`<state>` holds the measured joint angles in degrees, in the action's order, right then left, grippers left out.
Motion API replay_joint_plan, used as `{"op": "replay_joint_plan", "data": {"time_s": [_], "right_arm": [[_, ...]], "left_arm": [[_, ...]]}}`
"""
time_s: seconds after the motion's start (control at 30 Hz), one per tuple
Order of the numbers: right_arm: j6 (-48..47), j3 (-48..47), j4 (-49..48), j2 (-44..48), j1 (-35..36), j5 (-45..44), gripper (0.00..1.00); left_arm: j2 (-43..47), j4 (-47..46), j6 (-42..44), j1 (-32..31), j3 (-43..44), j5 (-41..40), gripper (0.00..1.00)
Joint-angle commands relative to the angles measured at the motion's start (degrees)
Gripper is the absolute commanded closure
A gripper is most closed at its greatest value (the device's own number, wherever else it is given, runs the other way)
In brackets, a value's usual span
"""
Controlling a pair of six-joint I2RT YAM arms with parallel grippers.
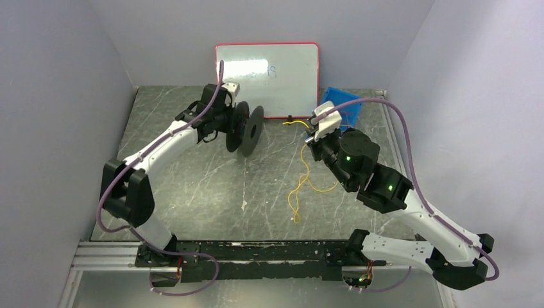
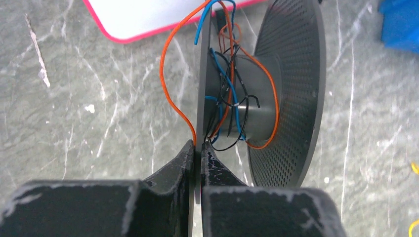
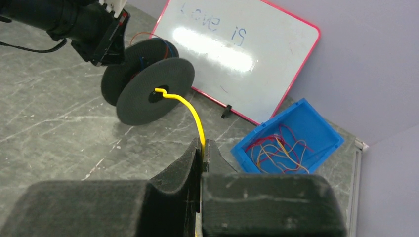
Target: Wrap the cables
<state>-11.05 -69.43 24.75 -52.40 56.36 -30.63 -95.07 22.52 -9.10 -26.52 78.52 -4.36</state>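
A black spool (image 1: 247, 131) with two perforated discs is held off the table at the back centre. My left gripper (image 2: 201, 145) is shut on the rim of its near disc. Orange, blue and black wires (image 2: 232, 98) are loosely wound on its hub. My right gripper (image 3: 203, 145) is shut on a yellow cable (image 3: 190, 106), whose bent tip is in the air to the right of the spool. In the top view the rest of this cable (image 1: 301, 186) hangs from the right gripper (image 1: 310, 136) and loops on the table.
A red-framed whiteboard (image 1: 269, 77) leans on the back wall behind the spool. A blue bin (image 1: 343, 106) at the back right holds several red and yellow cables (image 3: 281, 148). Walls close in the left, right and back sides.
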Motion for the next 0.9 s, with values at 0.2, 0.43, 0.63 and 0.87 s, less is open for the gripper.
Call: {"op": "replay_joint_plan", "data": {"time_s": [0.2,0.43,0.63,0.87], "right_arm": [[-6.3,1.4,-0.7,-4.1,-0.4,8.5,1.00],[-4.3,3.7,-1.2,-6.5,-5.4,22.5,1.00],[4.1,5.7,-3.4,-9.4,-13.9,39.1,1.00],[11.7,0.1,3.9,-15.8,-14.9,42.8,1.00]], "left_arm": [[12.7,5.2,1.7,-7.0,-8.6,-2.1,0.93],[20.9,6.0,-1.1,-10.2,-14.4,-1.5,0.93],[24.9,6.6,-3.0,-12.5,-17.0,-1.5,0.93],[26.0,8.4,-3.7,-15.5,-17.8,-4.7,0.93]]}}
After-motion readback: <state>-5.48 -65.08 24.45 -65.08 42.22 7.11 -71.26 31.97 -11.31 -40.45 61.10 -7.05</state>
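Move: The left hand already pinches the spool's left flange; the spool's middle lies some 4 cm ahead, 6 cm right and 5 cm below. The right hand, already gripping the yellow cable near its end, has that spool about 21 cm ahead, 18 cm left and 26 cm below. From the right hand, the cable's loose loops lie about 1 cm ahead, level sideways, 38 cm down; the blue box is roughly 30 cm ahead, 14 cm right, 35 cm down. Left draws the pinched spool back 15 cm as right brings the yellow cable down and left towards it. ##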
